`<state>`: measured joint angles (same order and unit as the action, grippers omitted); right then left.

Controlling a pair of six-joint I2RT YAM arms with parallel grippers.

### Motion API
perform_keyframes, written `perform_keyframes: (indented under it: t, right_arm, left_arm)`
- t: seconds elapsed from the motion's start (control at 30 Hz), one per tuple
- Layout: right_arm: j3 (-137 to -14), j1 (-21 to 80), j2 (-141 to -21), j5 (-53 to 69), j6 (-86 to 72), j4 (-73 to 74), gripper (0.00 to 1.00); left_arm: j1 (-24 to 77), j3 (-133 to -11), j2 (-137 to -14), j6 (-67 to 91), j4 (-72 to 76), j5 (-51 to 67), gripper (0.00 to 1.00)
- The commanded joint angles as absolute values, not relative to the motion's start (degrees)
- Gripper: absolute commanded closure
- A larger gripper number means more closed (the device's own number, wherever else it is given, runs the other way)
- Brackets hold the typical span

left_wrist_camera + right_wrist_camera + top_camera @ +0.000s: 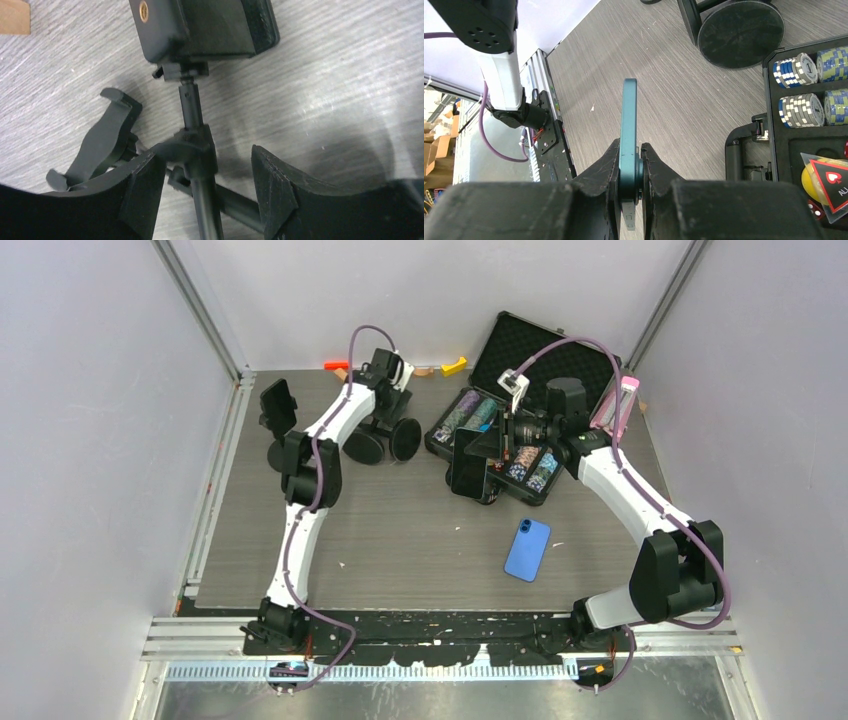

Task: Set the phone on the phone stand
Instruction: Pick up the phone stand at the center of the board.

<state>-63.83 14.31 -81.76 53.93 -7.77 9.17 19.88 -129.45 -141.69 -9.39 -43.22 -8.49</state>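
My right gripper (pixel 630 160) is shut on a teal phone (pixel 629 125), seen edge-on and held upright above the table. From above, that phone (pixel 468 465) hangs in front of the chip case, with the right gripper (pixel 497 445) behind it. Two black phone stands, each with a thin pole, a cradle and a round base, lie on their sides at the back, left of the middle. My left gripper (pixel 205 165) is open with one pole between its fingers; the left finger (pixel 145 185) touches the pole's joint. The left gripper (pixel 390 400) sits low over the stands.
An open black case of poker chips (pixel 520 390) lies at the back right, a pink phone (pixel 626 402) at its right edge. A blue phone (pixel 527 549) lies flat mid-table. Another black stand (pixel 278 420) is at the far left. The cradle of one lying stand is beside the other's pole.
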Motion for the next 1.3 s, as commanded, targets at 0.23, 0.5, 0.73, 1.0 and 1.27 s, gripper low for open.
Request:
perform_keyframes:
  t: [0.23,0.5,0.73,1.0,1.27]
  right_arm:
    - [-64.05,13.9,-81.9,56.35,-9.13,5.16,1.0]
    - [-63.81,13.55,-82.06,56.21,-9.31,5.09,1.0]
    - [-63.79,13.54,-82.15,56.63,-10.03,4.51,1.0]
    - [-63.72,13.48,-81.48,56.69,-10.44,4.04,1.0]
    - [-63.92,13.41,-79.77,55.75,-9.05,5.34,1.0]
  left_arm:
    - [17.46,-135.73,-147.05,-6.4,-41.27,-4.81,0.54]
    - [15.45,-127.03,-138.77,-3.59,-33.98,-1.58,0.97]
    - [15.3,-108.84,-117.43,-3.49,-21.29,2.52,1.0]
    - [15.34,-85.05,-95.63,-0.4,-4.1,13.69,1.0]
    - [15.38,-60.97,-80.49,5.88,11.78,29.23,1.0]
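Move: The lying phone stand's post runs between the left hand's open fingers, about 2 cm ahead, 1 cm left and 2 cm below. The second stand's disc is about 3 cm back and 6 cm right, its clamp about 3 cm ahead and 7 cm left; an orange block lies some 12 cm ahead, 9 cm left. From the right hand, still holding the black phone, the post is roughly 22 cm ahead, 24 cm left and 20 cm lower. The left hand eases forward-down, pinches the phone stand's post, lifts some 20 cm and draws back about 15. ##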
